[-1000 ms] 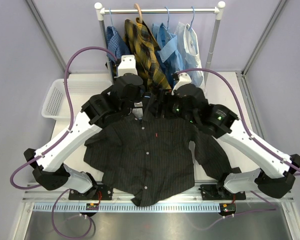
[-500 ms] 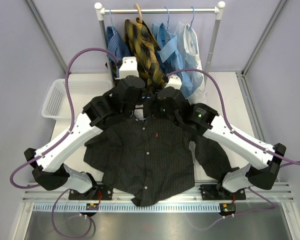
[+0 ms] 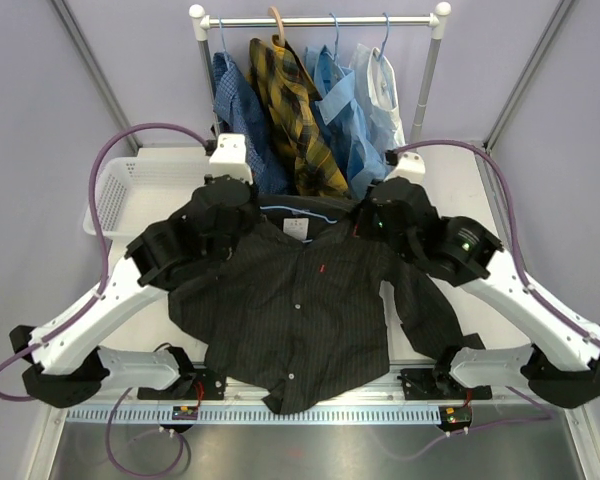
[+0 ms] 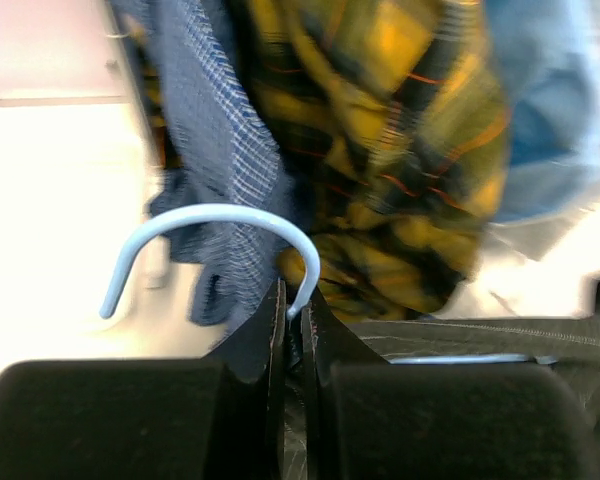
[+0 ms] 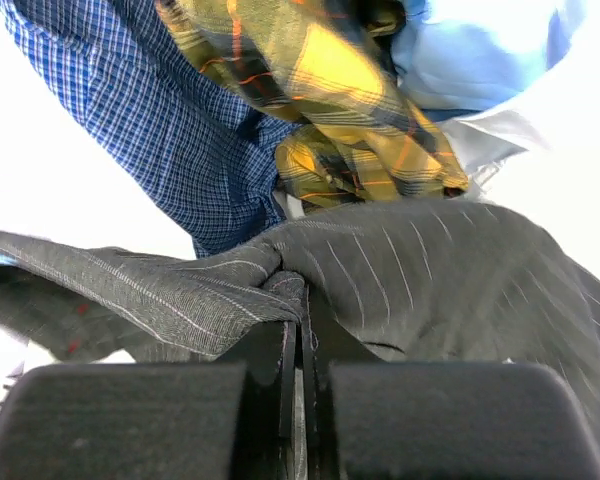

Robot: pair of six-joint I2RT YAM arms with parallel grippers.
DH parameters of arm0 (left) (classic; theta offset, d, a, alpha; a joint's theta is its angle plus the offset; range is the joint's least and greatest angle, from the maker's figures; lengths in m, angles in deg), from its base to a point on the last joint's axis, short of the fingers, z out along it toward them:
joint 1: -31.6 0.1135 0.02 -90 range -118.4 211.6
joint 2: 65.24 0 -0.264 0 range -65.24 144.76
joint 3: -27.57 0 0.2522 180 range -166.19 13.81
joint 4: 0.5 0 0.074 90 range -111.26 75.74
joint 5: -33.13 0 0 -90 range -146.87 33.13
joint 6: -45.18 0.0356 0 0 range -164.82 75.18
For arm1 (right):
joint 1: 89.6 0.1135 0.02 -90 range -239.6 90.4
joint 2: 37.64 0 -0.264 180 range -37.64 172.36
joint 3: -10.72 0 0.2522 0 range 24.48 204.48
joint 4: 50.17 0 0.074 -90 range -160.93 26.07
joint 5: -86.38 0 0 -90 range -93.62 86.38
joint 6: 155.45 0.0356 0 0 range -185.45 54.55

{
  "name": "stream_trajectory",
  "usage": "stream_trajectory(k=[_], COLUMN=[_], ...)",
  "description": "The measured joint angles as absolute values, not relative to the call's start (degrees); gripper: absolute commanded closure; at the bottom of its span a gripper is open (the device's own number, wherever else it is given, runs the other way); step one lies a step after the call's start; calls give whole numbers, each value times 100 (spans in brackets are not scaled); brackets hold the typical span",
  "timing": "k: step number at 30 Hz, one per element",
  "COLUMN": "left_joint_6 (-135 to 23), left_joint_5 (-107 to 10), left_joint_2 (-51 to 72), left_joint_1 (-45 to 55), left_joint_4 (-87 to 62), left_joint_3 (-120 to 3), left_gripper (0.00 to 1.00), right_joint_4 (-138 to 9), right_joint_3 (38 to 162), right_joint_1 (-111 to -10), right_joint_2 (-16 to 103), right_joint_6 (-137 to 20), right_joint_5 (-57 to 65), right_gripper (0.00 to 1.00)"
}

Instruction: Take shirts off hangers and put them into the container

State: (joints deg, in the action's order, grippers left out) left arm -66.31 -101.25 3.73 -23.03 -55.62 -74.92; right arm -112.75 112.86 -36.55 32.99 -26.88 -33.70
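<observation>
The black pinstriped shirt [image 3: 300, 310] is held up at the collar, its lower part on the table, front up, with its collar toward the rail. A light-blue wire hanger [image 3: 302, 210] shows inside the collar. My left gripper [image 3: 256, 205] is at the collar's left, shut on the base of the hanger's hook [image 4: 215, 215]; its jaws pinch the wire [image 4: 298, 312]. At the collar's right, my right gripper [image 3: 362, 222] is shut on a fold of the pinstriped shirt [image 5: 180, 285], which bunches at the fingertips [image 5: 302, 292]. The white container [image 3: 115, 195] stands at the back left of the table.
A white-and-metal clothes rail [image 3: 320, 20] stands at the back. On it hang a dark blue check shirt [image 3: 238, 100], a yellow plaid shirt [image 3: 295, 110], a light blue shirt [image 3: 345, 115] and a white shirt [image 3: 385, 90], just behind both grippers.
The right gripper has shut on the shirt by the collar and moved right. The left arm has drawn back to the left with the hook. The collar has spread, baring the hanger wire.
</observation>
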Motion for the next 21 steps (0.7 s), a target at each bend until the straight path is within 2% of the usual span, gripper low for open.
stream_trajectory(k=[11, 21], left_joint_6=[-6527, -6251], left_joint_5=[-9321, -9117], left_joint_2=[-322, -768], left_joint_1=[-2380, -2238], left_joint_4=[-5401, -5123], left_joint_3=[-7092, -6710], left_gripper=[100, 100], right_joint_4=[-11039, -11170], right_joint_3=[10243, 10350], right_joint_1=[-4415, -5257], right_joint_2=[2634, 2333], right_joint_6=[-2834, -3449], right_joint_5=[-2336, -1285], right_gripper=[100, 100])
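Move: Between the hands the black striped shirt's collar opening, with the blue hanger bar across it, lies about 8 cm right and 2 cm back of the left hand, and some 11 cm left and 1 cm back of the right. From the left hand, the blue checked shirt hangs roughly 15 cm straight ahead, the plaid shirt as far ahead but 8 cm right, and the white container sits about 29 cm left, 15 cm ahead, well below. Spreading the black shirt sideways, the right hand keeps its pinch on the cloth at the collar and goes about 5 cm right, sinking first, then rising slightly. The left hand, still gripping the hanger below its hook, draws back about 3 cm from the hanging shirts, rises about a centimetre and turns some 10 degrees clockwise. ##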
